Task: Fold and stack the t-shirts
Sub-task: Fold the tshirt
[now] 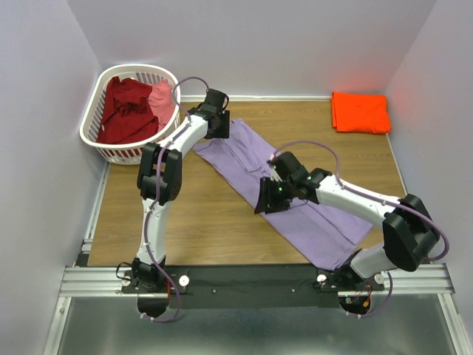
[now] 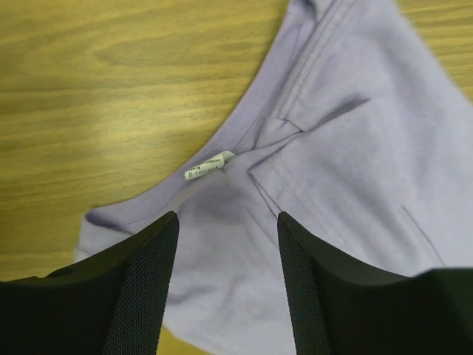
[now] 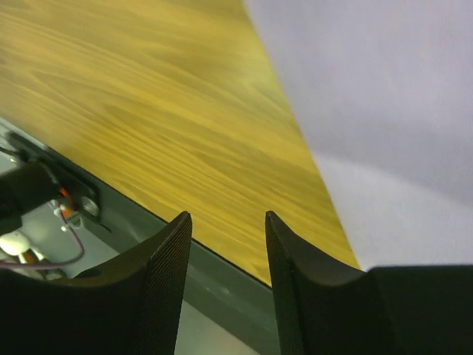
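A large lavender t-shirt [image 1: 295, 200] lies spread diagonally across the wooden table. My left gripper [image 1: 219, 130] hovers over its collar end. In the left wrist view that gripper [image 2: 228, 222] is open, the lavender cloth [image 2: 355, 148] and its white neck label [image 2: 209, 166] lying flat below the fingers. My right gripper [image 1: 264, 198] sits at the shirt's near-left edge. In the right wrist view it [image 3: 228, 218] is open with only bare table between the fingers, and the lavender cloth [image 3: 384, 96] lies off to the right. A folded orange t-shirt [image 1: 360, 112] rests at the far right.
A white slotted basket [image 1: 90, 118] stands at the far left corner and holds a dark red shirt [image 1: 126, 111] and a pink one [image 1: 161, 100]. The table's grey metal front rail [image 3: 222, 288] runs just beyond the right fingers. Walls close in both sides.
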Motion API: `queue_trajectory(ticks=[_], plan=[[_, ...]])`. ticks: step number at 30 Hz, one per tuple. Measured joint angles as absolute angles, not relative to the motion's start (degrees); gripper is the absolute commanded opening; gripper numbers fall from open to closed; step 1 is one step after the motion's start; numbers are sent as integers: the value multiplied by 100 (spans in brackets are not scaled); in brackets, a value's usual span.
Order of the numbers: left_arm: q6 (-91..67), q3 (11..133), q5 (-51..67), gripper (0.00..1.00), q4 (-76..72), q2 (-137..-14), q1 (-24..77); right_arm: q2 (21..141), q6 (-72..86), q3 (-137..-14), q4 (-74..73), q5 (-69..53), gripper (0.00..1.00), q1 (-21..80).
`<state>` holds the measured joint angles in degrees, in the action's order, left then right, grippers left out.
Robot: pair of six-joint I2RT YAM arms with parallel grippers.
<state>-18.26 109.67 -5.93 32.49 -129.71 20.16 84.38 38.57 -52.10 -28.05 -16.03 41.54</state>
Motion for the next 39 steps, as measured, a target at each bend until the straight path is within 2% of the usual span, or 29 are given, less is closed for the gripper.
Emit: queue_trajectory(ticks=[5,9,12,14,18,23,27,39], plan=[[-1837,10792,-602,74,3262,-11872,2014,8825,3223,-6628,-2814,-1374,49,4021],[-1883,10097,-843,76,2832,-10138,2010,9782,2650,-7673,-2777,-1162,48,3715],[-1909,9120,-1076,83,2226,-8357,2010,10538,2191,-8294,-2823,-987,48,3575],[-1918,8506,-1201,87,1975,-7581,2008,11045,1914,-8739,-2808,-976,48,3540],[-1949,7133,-1444,87,1728,-6333,1992,11966,1542,-9682,-2770,-1015,48,3511],[-1984,5651,-1653,87,1780,-5645,1992,12717,1345,-10422,-2738,-1223,48,3415],[-2086,5089,-1745,87,1876,-5133,1992,13216,1321,-10825,-2705,-1404,48,3269],[-2211,4921,-1732,88,1730,-4831,1992,14464,2145,-12296,-2469,-1835,49,2421]])
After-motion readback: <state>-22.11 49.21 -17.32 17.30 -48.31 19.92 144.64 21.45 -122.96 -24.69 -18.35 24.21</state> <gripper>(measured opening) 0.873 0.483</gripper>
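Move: The lilac t-shirt lies aslant. The middle of its far-left end, the right hand's aim, is roughly 31 cm ahead of the right hand, 12 cm left and 7 cm down. The shirt's near-right end is about 13 cm back, 23 cm right and just as low. The left hand hovers over the far-left end, some 6 cm above it, with the laundry basket about 26 cm to that hand's left and 6 cm farther out. Forward by about 34 cm goes the right hand, first hopping up and slightly left, then sinking onto the shirt's upper part with fingers half open; pressed there, it slides on forward, veering right and turning a little clockwise. Meanwhile the left hand shoots up off the shirt, swings back and left, settles about 20 cm higher, its fingers tipping up towards forward and opening wider. ##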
